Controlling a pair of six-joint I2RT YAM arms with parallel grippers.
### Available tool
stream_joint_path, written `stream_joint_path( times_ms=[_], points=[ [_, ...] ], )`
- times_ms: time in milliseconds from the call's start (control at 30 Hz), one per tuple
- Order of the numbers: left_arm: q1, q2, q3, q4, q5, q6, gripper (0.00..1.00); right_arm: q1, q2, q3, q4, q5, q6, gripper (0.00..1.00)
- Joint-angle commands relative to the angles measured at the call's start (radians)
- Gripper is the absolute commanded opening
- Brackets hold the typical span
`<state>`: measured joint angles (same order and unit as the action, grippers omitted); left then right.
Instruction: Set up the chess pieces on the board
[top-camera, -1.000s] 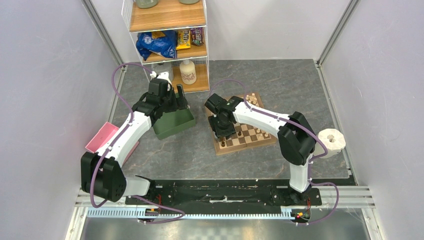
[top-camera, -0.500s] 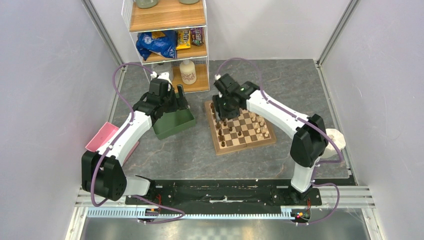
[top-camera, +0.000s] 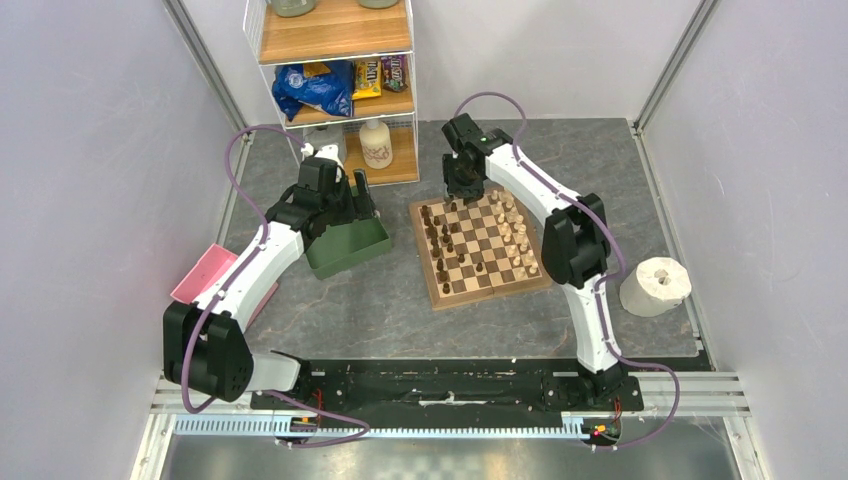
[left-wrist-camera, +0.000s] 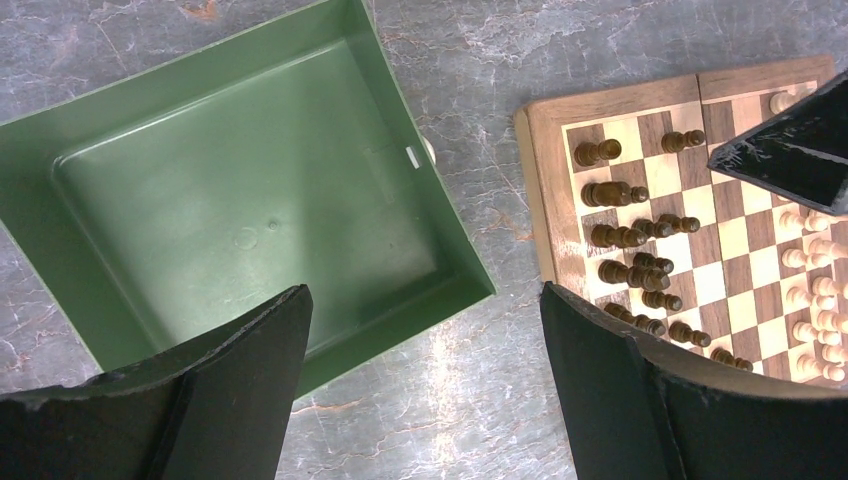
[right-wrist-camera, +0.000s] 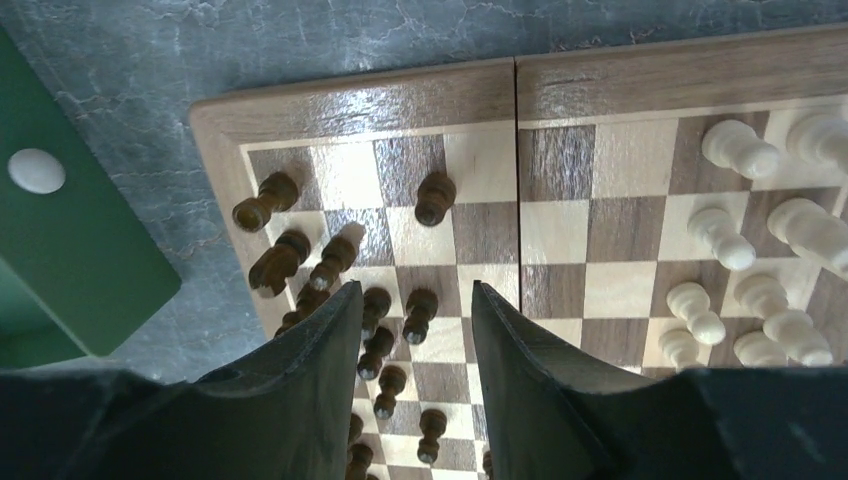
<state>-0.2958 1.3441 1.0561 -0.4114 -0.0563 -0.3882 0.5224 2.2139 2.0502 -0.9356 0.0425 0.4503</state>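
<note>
The board (top-camera: 490, 292) lies right of centre on the table. Dark brown chess pieces (top-camera: 440, 240) stand along its left side and pale cream ones (top-camera: 520, 238) along its right. My right gripper (top-camera: 462, 187) hovers over the board's far left corner, open, with nothing between its fingers (right-wrist-camera: 320, 350). Under it stand upright dark pieces (right-wrist-camera: 435, 195), with cream pieces (right-wrist-camera: 740, 150) to the right. My left gripper (left-wrist-camera: 422, 292) is wide open and empty above the far end of the green tray (left-wrist-camera: 455, 235), left of the board (left-wrist-camera: 545, 170). The tray holds nothing.
A shelf unit (top-camera: 340, 100) with snack bags and a white bottle (top-camera: 376, 145) stands at the back left. A pink flat object (top-camera: 205, 275) lies by the left wall and a white roll (top-camera: 655, 285) sits right of the board. Grey walls close both sides.
My right arm has swung from the board's near left part to its far left corner, uncovering the board. The left arm has not moved.
</note>
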Motion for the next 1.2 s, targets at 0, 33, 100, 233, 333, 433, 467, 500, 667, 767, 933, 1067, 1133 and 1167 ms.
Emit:
stream_joint_path(
  times_ms=[0, 33, 100, 233, 333, 433, 467, 500, 667, 767, 933, 1067, 1133, 1167],
  points=[
    [0.005, -0.004, 0.013, 0.018, -0.024, -0.008, 0.91, -0.012, 0.048, 0.1, -0.032, 0.024, -0.025, 0.51],
    [0.005, -0.003, 0.013, 0.019, -0.024, -0.009, 0.91, -0.014, 0.059, 0.109, -0.034, 0.025, -0.028, 0.5],
    [0.004, 0.0, 0.014, 0.019, -0.024, -0.009, 0.91, -0.016, 0.082, 0.12, -0.034, 0.014, -0.034, 0.47],
    [0.005, 0.0, 0.012, 0.019, -0.024, -0.009, 0.91, -0.016, 0.11, 0.134, -0.032, 0.024, -0.041, 0.46],
    [0.006, 0.0, 0.01, 0.02, -0.027, -0.009, 0.91, -0.017, 0.131, 0.154, -0.033, 0.025, -0.051, 0.45],
    [0.005, 0.004, 0.01, 0.019, -0.031, -0.008, 0.91, -0.017, 0.145, 0.166, -0.028, 0.019, -0.058, 0.42],
    [0.005, 0.005, 0.01, 0.02, -0.031, -0.007, 0.91, -0.017, 0.149, 0.169, -0.027, 0.021, -0.061, 0.41],
    [0.004, 0.006, 0.011, 0.019, -0.032, -0.006, 0.91, -0.017, 0.151, 0.171, -0.026, 0.021, -0.063, 0.39],
    [0.005, 0.015, 0.021, 0.01, -0.041, 0.003, 0.91, -0.018, 0.166, 0.188, -0.026, 0.024, -0.074, 0.29],
    [0.004, 0.023, 0.031, 0.003, -0.041, 0.009, 0.91, -0.016, 0.174, 0.201, -0.024, 0.014, -0.081, 0.18],
    [0.005, 0.031, 0.038, 0.0, -0.044, 0.012, 0.91, -0.014, 0.171, 0.212, -0.006, -0.035, -0.069, 0.13],
    [0.005, 0.033, 0.034, -0.001, -0.046, 0.012, 0.91, -0.001, 0.187, 0.24, -0.005, -0.06, -0.065, 0.13],
    [0.005, 0.033, 0.034, -0.001, -0.046, 0.012, 0.91, 0.008, 0.198, 0.254, -0.005, -0.07, -0.062, 0.13],
    [0.005, 0.032, 0.035, -0.001, -0.046, 0.012, 0.91, 0.014, 0.203, 0.262, -0.007, -0.07, -0.063, 0.13]
  ],
)
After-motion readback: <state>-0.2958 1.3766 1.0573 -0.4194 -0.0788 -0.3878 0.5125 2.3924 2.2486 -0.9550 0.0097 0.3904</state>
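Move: The lone dark chess piece near the board's far edge stands about 3 cm ahead of the right hand, straight on, 5 cm below. The corner dark piece is some 7 cm to its left and 1 cm nearer; another dark piece stands 5 cm straight back from it. The nearest white piece is about 11 cm to its right and 1 cm farther out. From the left hand, the lone piece lies roughly 22 cm right, 4 cm ahead, 11 cm below. Down and forward, some 4 cm down and 3 cm out, the right hand sinks onto the lone dark piece, its half-open fingers narrowing on the way and then closing to pinch the piece near its head. It then rises about 1 cm and slips roughly 1.5 cm left, keeping the grip, with almost no wrist turn. ##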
